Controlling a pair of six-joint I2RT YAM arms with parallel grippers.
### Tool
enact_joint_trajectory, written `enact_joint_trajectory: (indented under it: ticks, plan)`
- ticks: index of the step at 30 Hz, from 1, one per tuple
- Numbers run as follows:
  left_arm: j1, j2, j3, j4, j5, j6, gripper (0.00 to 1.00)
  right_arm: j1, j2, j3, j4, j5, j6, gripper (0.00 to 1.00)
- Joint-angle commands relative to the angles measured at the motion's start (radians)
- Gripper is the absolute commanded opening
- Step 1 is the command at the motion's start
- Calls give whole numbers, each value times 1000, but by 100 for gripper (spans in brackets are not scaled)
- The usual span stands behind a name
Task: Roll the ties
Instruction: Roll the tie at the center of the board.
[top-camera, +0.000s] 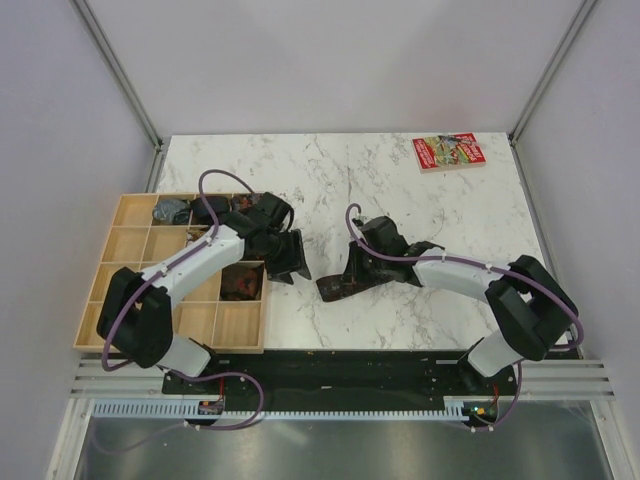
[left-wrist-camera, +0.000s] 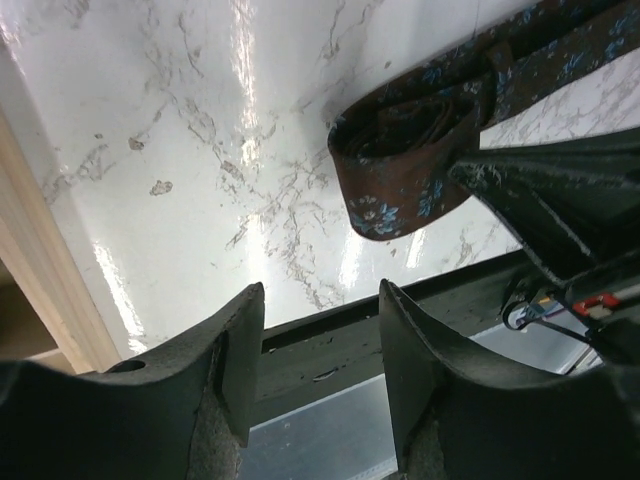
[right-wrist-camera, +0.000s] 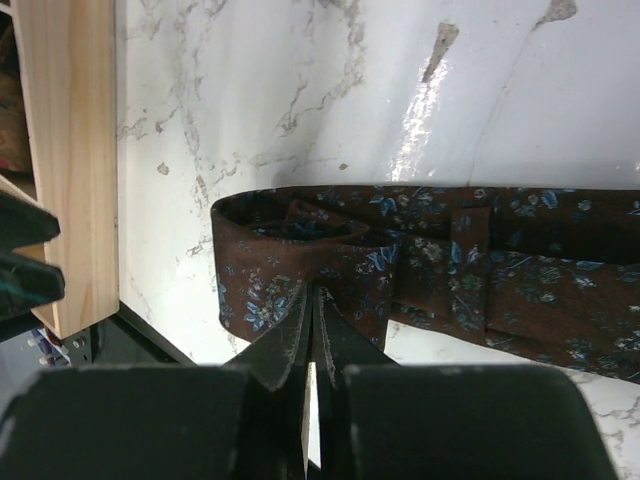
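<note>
A dark brown tie (right-wrist-camera: 450, 262) with small blue flowers lies on the marble table, its left end wound into a loose roll (right-wrist-camera: 290, 232). My right gripper (right-wrist-camera: 312, 296) is shut, its tips pinching the near edge of that roll. From above, the tie (top-camera: 335, 288) sits mid-table with the right gripper (top-camera: 352, 272) on it. My left gripper (top-camera: 288, 260) hovers just left of it. In the left wrist view the left gripper (left-wrist-camera: 320, 298) stands open and empty, the roll (left-wrist-camera: 395, 165) lying a short way beyond it.
A wooden compartment tray (top-camera: 130, 245) fills the table's left side, with rolled dark bundles (top-camera: 242, 283) in some cells. Its edge (right-wrist-camera: 65, 150) is close to the roll. A red printed booklet (top-camera: 448, 152) lies at the back right.
</note>
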Motion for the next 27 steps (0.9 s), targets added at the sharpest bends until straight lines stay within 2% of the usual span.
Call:
enact_joint_trajectory:
  ticks: [1, 14, 27]
  plan:
    - [-6, -74, -89, 141, 72, 6, 56, -20, 31, -21, 52, -18, -28, 7]
    - [-72, -34, -194, 399, 125, -66, 60, -41, 60, -65, 87, -29, -40, 5]
    - [-84, 107, -225, 525, 131, -100, 60, -60, 52, -94, 98, -39, -49, 4]
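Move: The tie's roll lies about 7 cm to the right of the open left hand, 5 cm back and 7 cm below. From the right hand the roll is about 2 cm left, 1 cm back and 3 cm down; the unrolled strip runs off to the right, its middle some 10 cm away and 1 cm ahead. The wooden tray's middle is about 28 cm left of the left hand and 2 cm back. Left hand, open, travels 5 cm right and 5 down towards the roll; closed right sinks 2 cm onto it. ##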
